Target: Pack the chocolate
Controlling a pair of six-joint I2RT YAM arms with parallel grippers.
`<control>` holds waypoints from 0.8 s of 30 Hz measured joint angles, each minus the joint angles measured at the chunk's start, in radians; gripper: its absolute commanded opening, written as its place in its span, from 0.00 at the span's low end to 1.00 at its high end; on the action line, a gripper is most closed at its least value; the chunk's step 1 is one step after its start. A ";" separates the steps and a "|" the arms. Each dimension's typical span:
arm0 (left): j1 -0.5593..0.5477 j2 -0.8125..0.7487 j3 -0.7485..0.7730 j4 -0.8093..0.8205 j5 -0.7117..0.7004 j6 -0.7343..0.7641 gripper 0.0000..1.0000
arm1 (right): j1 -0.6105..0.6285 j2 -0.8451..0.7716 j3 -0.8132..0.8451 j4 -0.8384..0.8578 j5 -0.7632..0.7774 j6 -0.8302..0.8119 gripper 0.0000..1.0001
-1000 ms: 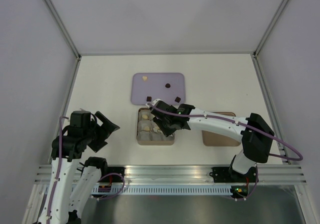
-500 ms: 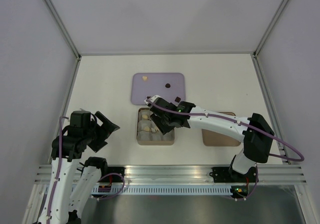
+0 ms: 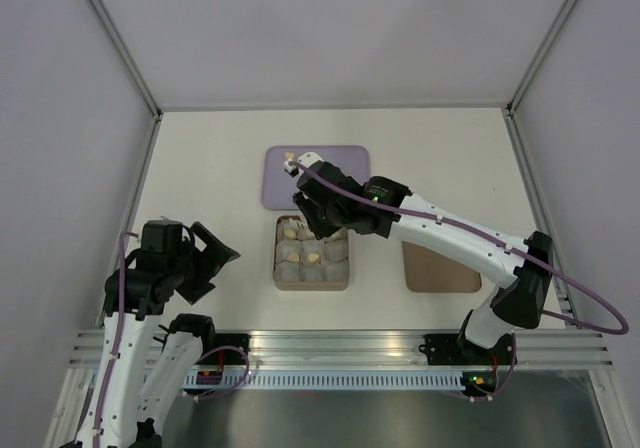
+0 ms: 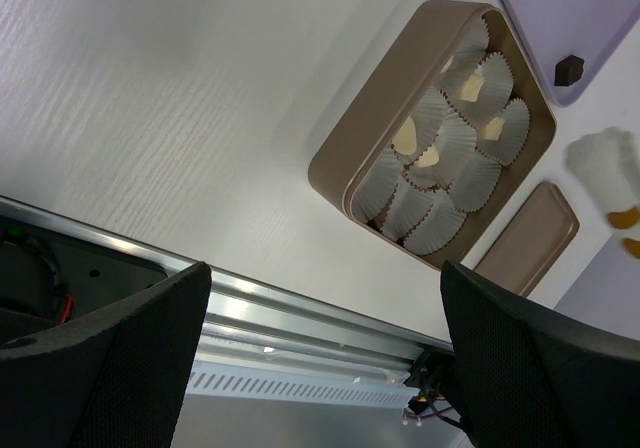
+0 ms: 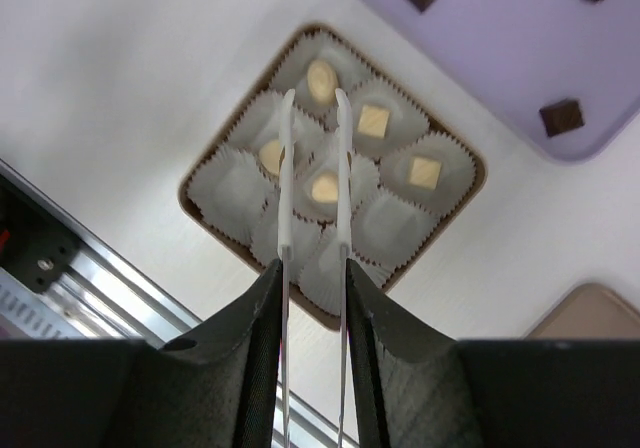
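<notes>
My right gripper (image 5: 312,268) is shut on the metal tongs (image 5: 283,198). Their white tips stand slightly apart with nothing between them, high above the brown box (image 5: 200,213). The box holds white paper cups. Several of them hold cream chocolate pieces, such as the one (image 5: 324,190) in the middle. Three dark chocolate squares (image 5: 561,117) lie on the purple tray (image 5: 500,58). In the top view my right gripper (image 3: 320,200) is between box (image 3: 312,284) and tray (image 3: 340,160), with one cream piece (image 3: 288,156) by the tong tips. My left gripper (image 4: 325,273) is open and empty, left of the box.
A tan lid (image 3: 440,268) lies flat to the right of the box. The aluminium rail (image 3: 340,346) runs along the table's near edge. White walls close in the left, back and right sides.
My right arm has risen from the box and swung back toward the purple tray, its tongs empty. The left arm has not moved.
</notes>
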 measured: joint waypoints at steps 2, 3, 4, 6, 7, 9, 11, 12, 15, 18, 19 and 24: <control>0.000 0.012 0.000 0.000 0.000 0.000 1.00 | -0.017 0.009 0.077 -0.004 -0.001 -0.001 0.34; 0.000 0.019 0.000 0.000 0.000 0.000 1.00 | -0.034 0.022 0.122 -0.001 -0.002 -0.003 0.34; 0.000 0.026 0.000 0.000 0.000 0.000 1.00 | -0.058 0.043 0.171 0.008 -0.004 -0.005 0.34; 0.000 0.038 0.000 0.000 0.000 0.000 1.00 | -0.107 0.101 0.264 0.042 -0.002 -0.022 0.34; 0.000 0.043 0.000 0.001 0.000 0.000 1.00 | -0.135 0.140 0.308 0.064 -0.002 -0.034 0.35; 0.000 0.050 0.000 0.001 0.000 0.000 1.00 | -0.179 0.222 0.383 0.105 0.002 -0.068 0.35; 0.000 0.056 0.000 0.004 0.000 0.001 1.00 | -0.220 0.311 0.433 0.143 0.002 -0.105 0.36; 0.000 0.060 0.000 0.007 0.000 0.001 1.00 | -0.237 0.356 0.451 0.163 -0.002 -0.122 0.36; 0.000 0.066 -0.002 0.022 0.000 0.001 1.00 | -0.280 0.490 0.513 0.188 -0.013 -0.164 0.36; 0.000 0.069 -0.009 0.036 0.000 0.002 1.00 | -0.314 0.601 0.568 0.209 -0.035 -0.190 0.37; 0.000 0.069 -0.012 0.040 0.000 0.005 1.00 | -0.323 0.631 0.586 0.216 -0.043 -0.197 0.37; 0.000 0.079 -0.016 0.057 0.001 0.014 1.00 | -0.357 0.723 0.637 0.261 -0.077 -0.200 0.40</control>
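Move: The last pale heart chocolate, near the tray's far left corner, lies some 27 cm ahead of the right hand, 5 cm left and 13 cm below. The dark round one stands about 22 cm ahead and 9 cm right of the hand; the nearer dark square, 15 cm ahead and 2 cm left. The box is almost beneath, its middle 3 cm back and 3 cm right. From the left hand the heart is about 34 cm ahead, 17 cm right. In one quick arc the empty right hand leaves the box, rising about 7 cm as it sweeps forward some 26 cm and slightly left, then sinks past its starting height towards the pale heart chocolate in the far left part of the tray. The fingers stay partly open, swinging outward about 10 degrees and turning slightly clockwise; the hand is still easing down, just above the heart, not yet gripping. ##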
